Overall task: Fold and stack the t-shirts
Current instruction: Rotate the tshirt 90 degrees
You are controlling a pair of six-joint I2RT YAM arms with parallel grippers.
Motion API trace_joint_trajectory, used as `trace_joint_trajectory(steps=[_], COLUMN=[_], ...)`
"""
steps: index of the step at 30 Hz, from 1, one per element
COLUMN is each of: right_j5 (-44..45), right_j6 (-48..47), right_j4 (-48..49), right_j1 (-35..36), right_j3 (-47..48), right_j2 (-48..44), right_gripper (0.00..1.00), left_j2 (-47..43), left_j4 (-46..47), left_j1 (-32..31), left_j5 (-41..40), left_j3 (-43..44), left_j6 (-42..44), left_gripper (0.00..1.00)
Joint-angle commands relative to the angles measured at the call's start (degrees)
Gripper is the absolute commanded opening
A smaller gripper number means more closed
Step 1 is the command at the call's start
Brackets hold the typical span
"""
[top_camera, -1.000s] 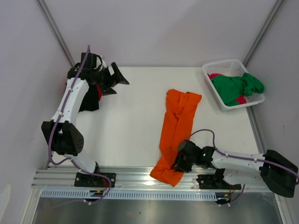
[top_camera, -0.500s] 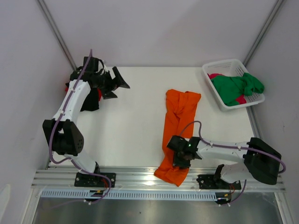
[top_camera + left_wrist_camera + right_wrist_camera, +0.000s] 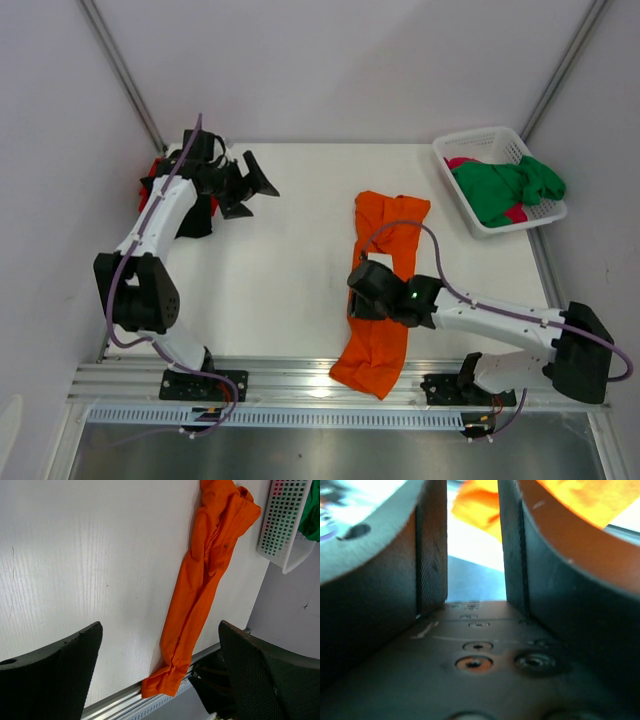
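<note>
An orange t-shirt (image 3: 385,240) (image 3: 200,580) lies bunched into a long strip from the back part of the table to the near rail, its end hanging over the rail. My right gripper (image 3: 358,292) (image 3: 472,530) sits low over the strip's middle, open, its fingers a narrow gap apart with nothing between them. Orange cloth shows just beyond its tips. At the far left my left gripper (image 3: 250,190) (image 3: 160,680) hangs wide open and empty. Under that arm lie a black t-shirt (image 3: 195,220) and some red cloth (image 3: 212,205).
A white lattice basket (image 3: 480,135) (image 3: 285,520) stands at the back right with a green t-shirt (image 3: 505,190) and magenta cloth (image 3: 462,162) in it. The metal rail (image 3: 280,375) runs along the near edge. Grey walls close in the left and right sides.
My right gripper has travelled from the orange shirt's near end up to its middle, and the near end has shifted a little. The left gripper has barely moved.
</note>
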Motion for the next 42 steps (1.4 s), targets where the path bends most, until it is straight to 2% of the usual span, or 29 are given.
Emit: trace_joint_trajectory(steps=[1, 4, 7, 11, 15, 22, 25, 31, 35, 42], right_j5=[7.9, 11.1, 10.8, 11.6, 12.9, 10.7, 9.9, 12.3, 15.7, 14.3], right_j6=[-3.4, -4.9, -9.1, -16.1, -24.1, -33.3, -34.5, -33.8, -27.2, -21.8], right_j4=[-0.8, -2.2, -0.1, 8.4, 14.3, 17.7, 16.6, 14.2, 5.2, 1.1], right_j1=[0.9, 0.5, -4.5, -12.0, -19.9, -27.0, -29.1, -30.5, -31.5, -33.1], right_j3=[7.9, 9.6, 10.2, 11.1, 17.8, 33.4, 38.9, 43.9, 49.9, 51.2], right_j2=[-2.9, -2.5, 0.5, 6.4, 15.4, 28.5, 31.8, 36.1, 40.4, 45.0], right_gripper=[0.39, 0.39, 0.39, 0.39, 0.39, 0.38, 0.38, 0.39, 0.39, 0.38], left_j2=[0.9, 1.3, 0.7, 0.3, -0.4, -1.4, -2.2, -4.2, -5.0, -5.9], left_j4=[2.6, 3.0, 3.4, 3.9, 5.3, 5.8, 5.8, 4.8, 4.3, 3.5], left_j1=[0.1, -0.3, -0.3, -0.3, -0.3, -0.4, -0.3, -0.3, -0.3, -0.2], left_j5=[1.7, 2.1, 2.1, 1.8, 2.5, 2.4, 2.3, 1.8, 1.6, 1.2], left_j3=[-1.1, -1.6, -2.3, -3.3, -5.7, -8.2, -8.6, -8.8, -8.3, -7.6], left_j6=[-0.5, -0.8, -0.8, -0.8, -1.4, -1.1, -1.1, -0.4, -0.4, -0.4], left_gripper=[0.99, 1.0, 0.99, 1.0, 0.99, 0.99, 0.99, 1.0, 1.0, 1.0])
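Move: The orange t-shirt lies as a long strip under the empty right hand, its far end about 33 cm ahead, 8 cm to the right and 9 cm below. The strip's near end is some 16 cm back and 3 cm to the right; the white basket stands about 40 cm ahead and 41 cm to the right. From the left hand, the shirt's far end lies about 37 cm to the right, 3 cm back and 22 cm below. The right hand lifts, sweeps about 33 cm forward over the t-shirt to its far end, then sinks slightly. ##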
